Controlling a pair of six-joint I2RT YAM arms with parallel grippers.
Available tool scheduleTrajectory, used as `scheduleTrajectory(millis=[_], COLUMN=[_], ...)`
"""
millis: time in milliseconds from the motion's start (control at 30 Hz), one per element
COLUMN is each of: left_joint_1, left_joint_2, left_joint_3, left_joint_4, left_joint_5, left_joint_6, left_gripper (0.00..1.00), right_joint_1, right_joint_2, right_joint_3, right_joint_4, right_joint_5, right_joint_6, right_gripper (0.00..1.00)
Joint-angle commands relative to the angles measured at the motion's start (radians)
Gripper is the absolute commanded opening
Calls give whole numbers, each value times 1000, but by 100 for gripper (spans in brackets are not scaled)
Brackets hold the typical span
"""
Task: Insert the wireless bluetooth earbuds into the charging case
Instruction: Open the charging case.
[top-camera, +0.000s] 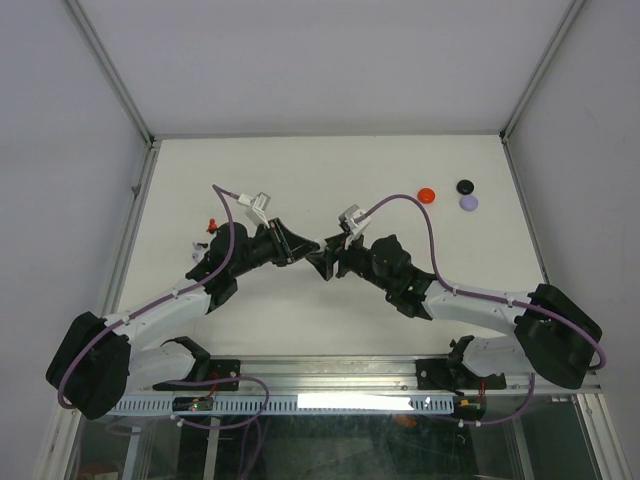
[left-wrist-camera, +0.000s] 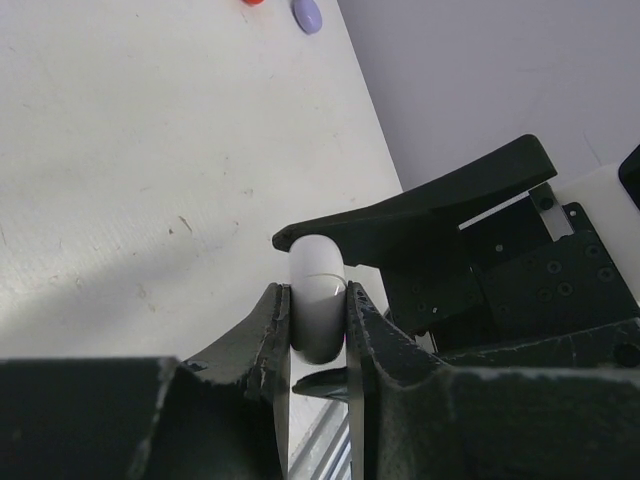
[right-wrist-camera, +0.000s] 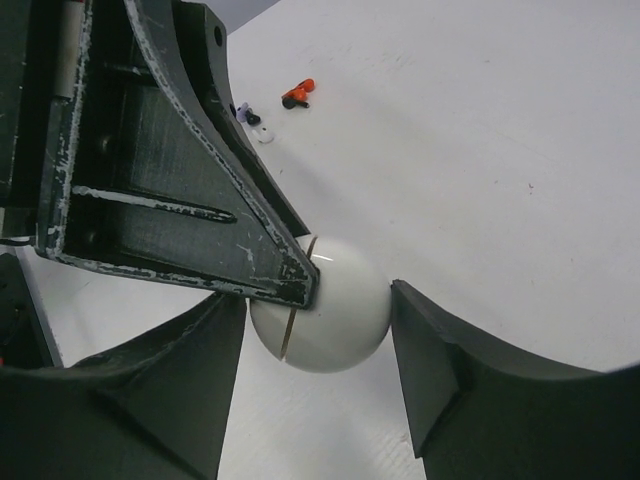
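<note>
My left gripper (left-wrist-camera: 318, 305) is shut on a white round charging case (left-wrist-camera: 317, 280) with a seam round it, held above the table at mid-table (top-camera: 316, 250). My right gripper (right-wrist-camera: 316, 315) is open with its jaws either side of the same case (right-wrist-camera: 340, 300); both fingers touch it or nearly so. Tiny earbuds lie far left on the table: a red one (right-wrist-camera: 297, 95), a black and lavender pair (right-wrist-camera: 243, 112) and a white one (right-wrist-camera: 264, 134). The red one (top-camera: 211, 224) and some of the others show from above.
Three round pebble-like pieces lie at the far right: red (top-camera: 427, 194), black (top-camera: 465, 186), lavender (top-camera: 468, 203). The lavender one also shows in the left wrist view (left-wrist-camera: 308, 15). White walls with metal rails bound the table on three sides.
</note>
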Motion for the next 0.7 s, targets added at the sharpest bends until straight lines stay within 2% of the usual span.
scheduleTrajectory(millis=[0,200,267,433,467,500,667], left_joint_1=[-21,-20,-19,-15,-15,-15,-15], left_joint_2=[-11,-32,-32,-27,-25,-22,2], left_joint_3=[46,134,178,281,299,322,436], left_joint_4=[-20,-189,-278,-434,-460,-486,-647], left_joint_5=[64,39,30,36,42,50,118], left_joint_6=[71,227,288,414,438,461,604], left_gripper=[15,11,11,11,11,11,12], right_joint_1=[-7,-70,-111,-211,-229,-251,-279], right_joint_2=[-26,-57,-65,-124,-137,-149,-185], right_joint_3=[20,47,64,93,100,111,178], right_joint_4=[115,6,-56,-198,-230,-262,-429], right_joint_5=[-48,-190,-241,-241,-437,-519,-608], right_joint_6=[-13,-30,-36,-36,-82,-126,-310], right_gripper=[64,77,78,78,86,88,89])
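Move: Just past the left fingertips, already pinched by them, sits the white charging case, about 1 cm ahead of that hand and 2 cm to its right, at its height. From the right hand the case is about 1 cm ahead and 1 cm left, level, between its parting fingers. On the table some 17 cm below the left hand, the white earbuds lie roughly 29 cm left and 8 cm ahead, the orange earbuds 27 cm left and 15 cm ahead. Opening wide, the right fingers come free of the case's sides, and the right hand then draws off about 4 cm to the right while rising 3 cm and swinging slightly counter-clockwise. The left hand keeps its pinch on the case, rolls it some 20 degrees about its own finger line, clockwise as seen from behind that hand, and lifts it about 3 cm. ##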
